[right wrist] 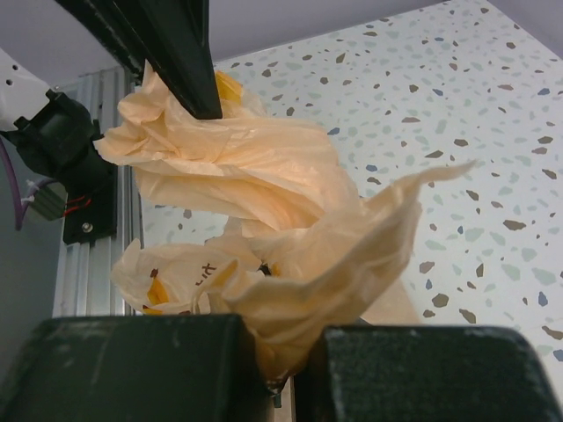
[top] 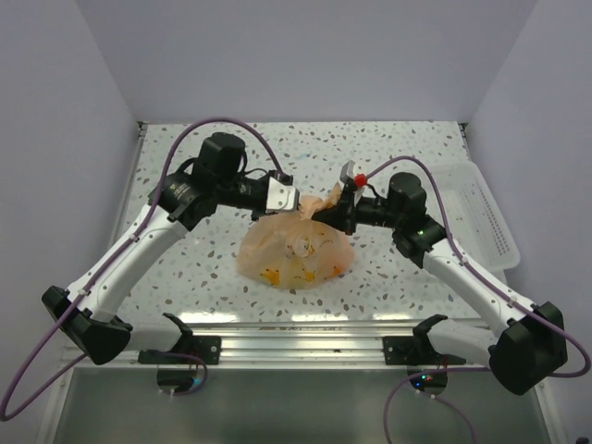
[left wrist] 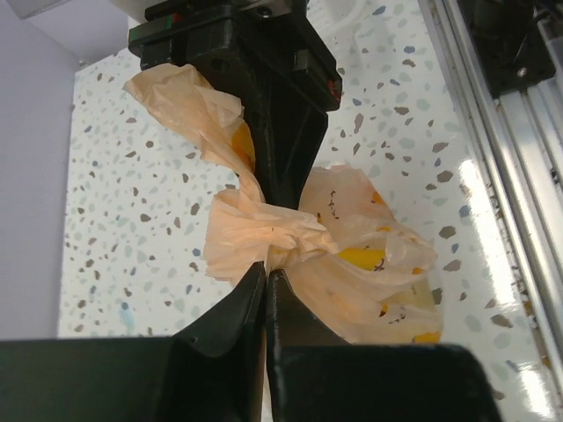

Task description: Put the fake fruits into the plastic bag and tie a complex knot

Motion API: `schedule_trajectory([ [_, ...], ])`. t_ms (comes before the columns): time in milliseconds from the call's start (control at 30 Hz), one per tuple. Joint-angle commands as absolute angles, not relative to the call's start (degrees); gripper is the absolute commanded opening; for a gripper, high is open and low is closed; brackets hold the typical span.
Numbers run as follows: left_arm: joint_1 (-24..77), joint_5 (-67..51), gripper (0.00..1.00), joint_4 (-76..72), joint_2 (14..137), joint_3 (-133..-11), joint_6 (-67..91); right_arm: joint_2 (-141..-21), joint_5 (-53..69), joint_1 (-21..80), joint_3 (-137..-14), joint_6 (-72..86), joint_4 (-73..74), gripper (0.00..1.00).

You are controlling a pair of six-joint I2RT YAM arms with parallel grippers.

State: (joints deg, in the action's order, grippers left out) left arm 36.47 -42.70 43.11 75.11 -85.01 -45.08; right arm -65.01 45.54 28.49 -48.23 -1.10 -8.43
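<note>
The peach-orange plastic bag (top: pixel 296 252) lies mid-table, and yellow fake fruits (top: pixel 273 274) show through its film. My left gripper (top: pixel 294 205) hangs over the bag's top, its jaws pressed together on a bunched handle (left wrist: pixel 264 236). My right gripper (top: pixel 326 215) faces it from the right, shut on the other handle (right wrist: pixel 308 281). Between them the handles are twisted into a loose knot (left wrist: pixel 250 192). In the left wrist view the left gripper (left wrist: pixel 266 269) pinches the plastic, and a yellow fruit (left wrist: pixel 362 257) sits inside the bag. The right gripper (right wrist: pixel 295 360) holds a crumpled wad of film.
A white plastic tray (top: pixel 486 217) stands at the table's right edge. The aluminium rail (top: pixel 296 338) with both arm bases runs along the near edge. White walls close in the left, right and back. The two grippers' fingers are almost touching above the bag.
</note>
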Motion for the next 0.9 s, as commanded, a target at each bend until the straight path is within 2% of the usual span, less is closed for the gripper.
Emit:
schedule_trajectory([
  [0,36.8,-43.7,0.0,41.8,74.7,-87.3,-45.5,-65.1,44.8,28.8,-47.9,-1.7,-10.7,0.0],
  [167,37.7,-50.4,0.0,43.8,75.7,-88.0,-41.2,-65.5,41.6,29.0,-47.7,-0.4,-12.3,0.0],
  [267,41.2,-48.9,0.0,46.0,76.2,-85.2,-40.8,-65.3,39.4,29.4,-47.1,1.3,-13.6,0.0],
  [467,45.8,-38.6,0.0,38.2,76.6,-73.8,-36.2,-64.3,38.2,29.7,-46.8,2.7,-14.1,0.0],
  [600,47.0,-27.4,0.0,32.9,77.6,-68.4,-35.4,-63.7,38.2,29.7,-46.7,3.4,-14.1,0.0],
  [700,47.6,-19.5,0.0,30.6,79.1,-67.2,-34.6,-63.0,38.6,29.6,-46.7,4.4,-14.0,0.0],
  [867,47.6,-12.8,0.0,29.2,79.7,-65.5,-35.6,-61.5,39.2,29.5,-46.1,3.9,-12.4,0.0],
])
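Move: At the left hand's fingertips, within about 1 cm, lies the gathered strip of the plastic bag. The right fingers already pinch the bag about 5 cm to the right, some 5 cm lower and perhaps a centimetre farther out. The fruit-filled bag body sits almost below the left hand, about 22 cm down and 1 cm to its right. From the right hand, the strip is about 5 cm left, 5 cm higher and 1 cm back. Closing the last bit onto the bag strip, the left fingers carry it back about 5 cm, then down past the right fingertips, curving forward again and drifting 3 cm right as they sink some 11 cm in all. The left wrist turns roughly 15 degrees on the way. The right hand keeps its pinch, sinking 2.5 cm and tilting slightly. ##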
